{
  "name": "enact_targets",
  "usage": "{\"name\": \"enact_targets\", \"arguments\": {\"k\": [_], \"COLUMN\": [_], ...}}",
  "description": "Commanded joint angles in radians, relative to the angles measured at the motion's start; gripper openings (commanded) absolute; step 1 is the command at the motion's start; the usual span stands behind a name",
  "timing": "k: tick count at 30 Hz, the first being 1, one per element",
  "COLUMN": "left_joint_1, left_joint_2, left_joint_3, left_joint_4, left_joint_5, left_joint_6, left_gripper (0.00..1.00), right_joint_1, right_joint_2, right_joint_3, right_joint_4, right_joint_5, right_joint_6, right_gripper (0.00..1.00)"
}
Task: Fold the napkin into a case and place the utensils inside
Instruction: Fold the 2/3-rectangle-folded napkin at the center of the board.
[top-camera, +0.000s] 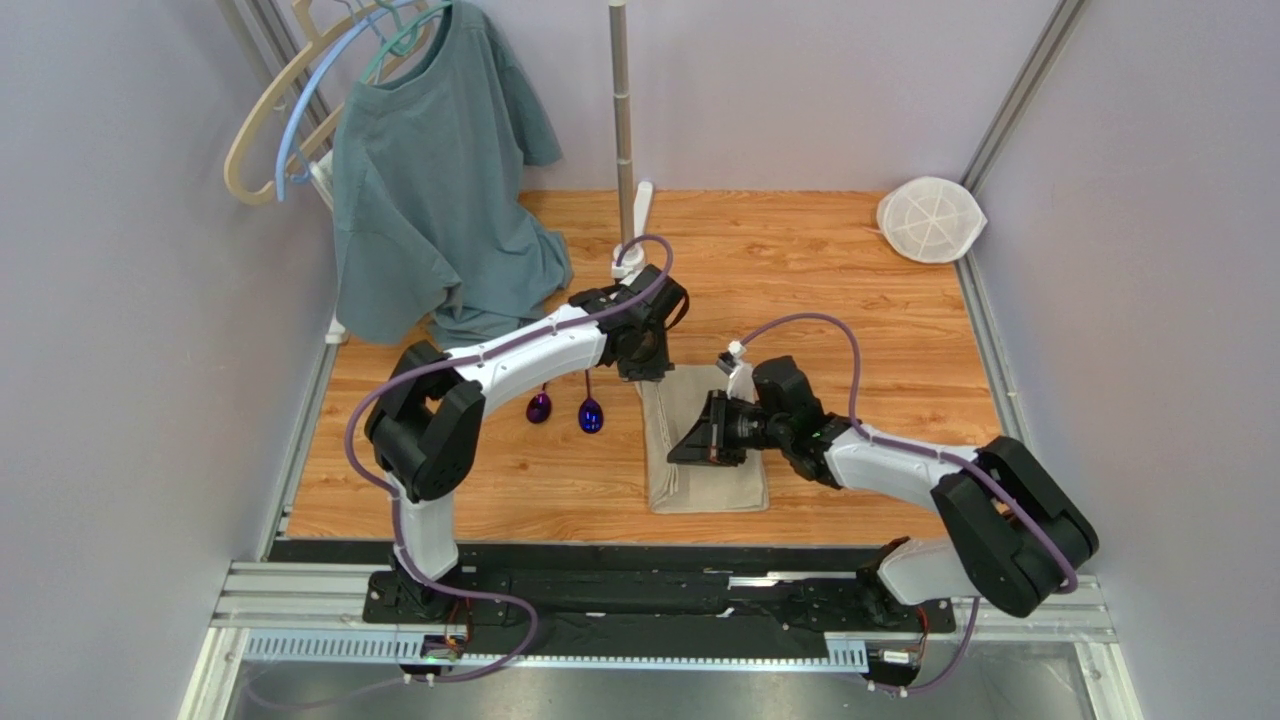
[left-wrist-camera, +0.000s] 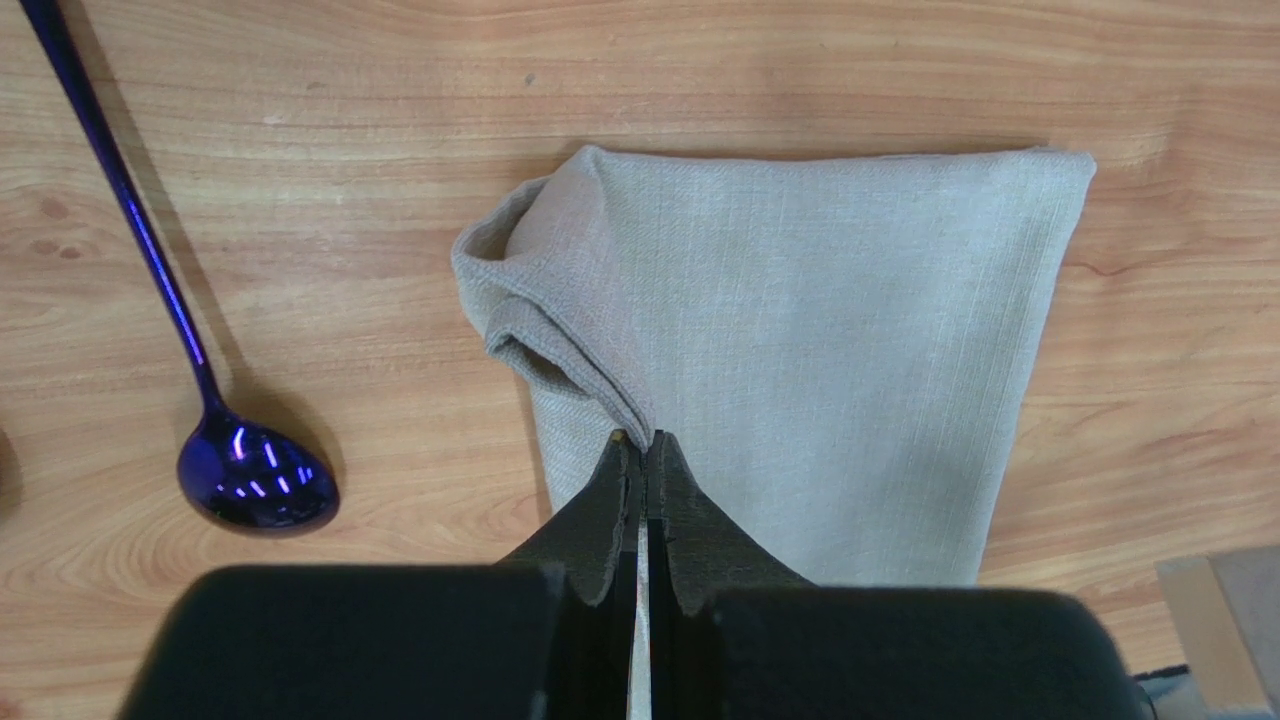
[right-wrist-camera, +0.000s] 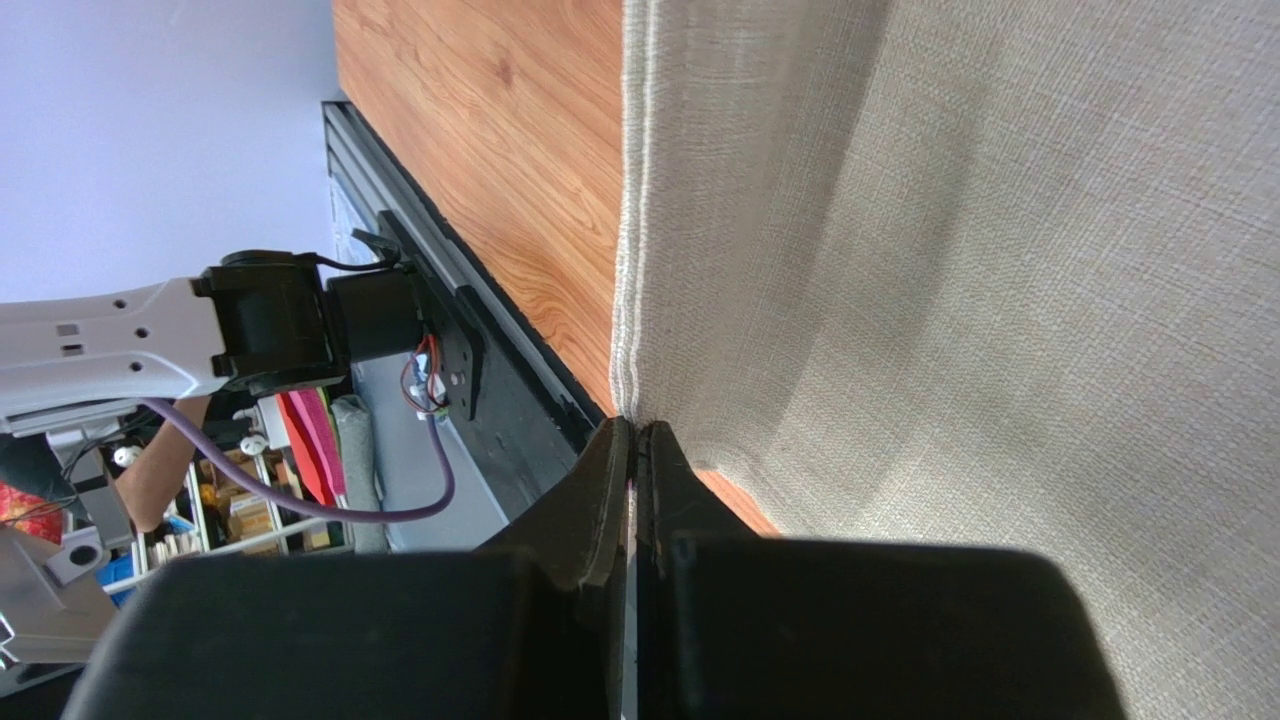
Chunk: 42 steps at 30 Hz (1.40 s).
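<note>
The beige napkin (top-camera: 706, 450) lies partly folded in a broad rectangle on the wooden table, its long side running away from the arms. My left gripper (top-camera: 649, 372) is at its far end, shut on a raised fold of the top layer (left-wrist-camera: 571, 323) near the left corner. My right gripper (top-camera: 676, 447) reaches in from the right and is shut on the cloth's hemmed long edge (right-wrist-camera: 628, 300). Two purple spoons (top-camera: 538, 408) (top-camera: 591, 414) lie left of the napkin, bowls toward the arms. One spoon (left-wrist-camera: 248, 473) shows in the left wrist view.
A grey-green T-shirt (top-camera: 428, 195) hangs from hangers at the back left beside a metal pole (top-camera: 621, 105). A white mesh disc (top-camera: 932, 219) leans in the back right corner. The black rail (top-camera: 601, 578) runs along the table's near edge.
</note>
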Motion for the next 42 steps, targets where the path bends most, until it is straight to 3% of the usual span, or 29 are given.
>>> {"name": "enact_targets", "arguments": {"k": [1,20,32,42], "left_joint_1": [-0.019,-0.082,-0.112,-0.121], "left_joint_2": [0.025,0.229,0.291,0.303], "left_joint_3": [0.085,0.337,0.375,0.372], "left_joint_4": [-0.009,-0.064,-0.06,-0.061], "left_joint_5": [-0.088,-0.118,-0.096,-0.084], "left_joint_6": [-0.036,-0.013,0.042,0.093], "left_gripper": [0.0,0.0,0.0,0.0], "right_joint_1": [-0.032,-0.238,-0.233,-0.176], "right_joint_2": [-0.089,-0.112,0.017,0.067], "right_joint_3": [-0.045,-0.155,-0.154,-0.154], "right_joint_4": [-0.017,-0.115,-0.087,-0.009], "right_joint_5": [-0.096,-0.167,-0.161,-0.141], "right_joint_6": [-0.02,-0.117,-0.16,-0.102], "right_gripper": [0.0,0.0,0.0,0.0]}}
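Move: Each hand already pinches the raised left flap of the napkin, and the flap is bound for the napkin's middle, which lies about 8 cm right and 8 cm back of the left hand, some 5 cm below it. From the right hand that middle is roughly 6 cm right, 5 cm ahead and 5 cm below. The blue ladle's bowl lies about 9 cm to the left hand's left and 4 cm back, with the purple spoon's bowl level with it and 7 cm farther left. Keeping their shut pinch on the flap, the left hand near its far end and the right hand near its near end, both arms sweep it rightward together by about 7 cm, first lifting a touch to clear the cloth and then sinking onto the middle of the napkin. The lowering comes mostly late, some 4 cm on the left and 5 cm on the right, while the left wrist turns slightly clockwise and the right hand eases back a little to the left at the very end, neither letting go. ##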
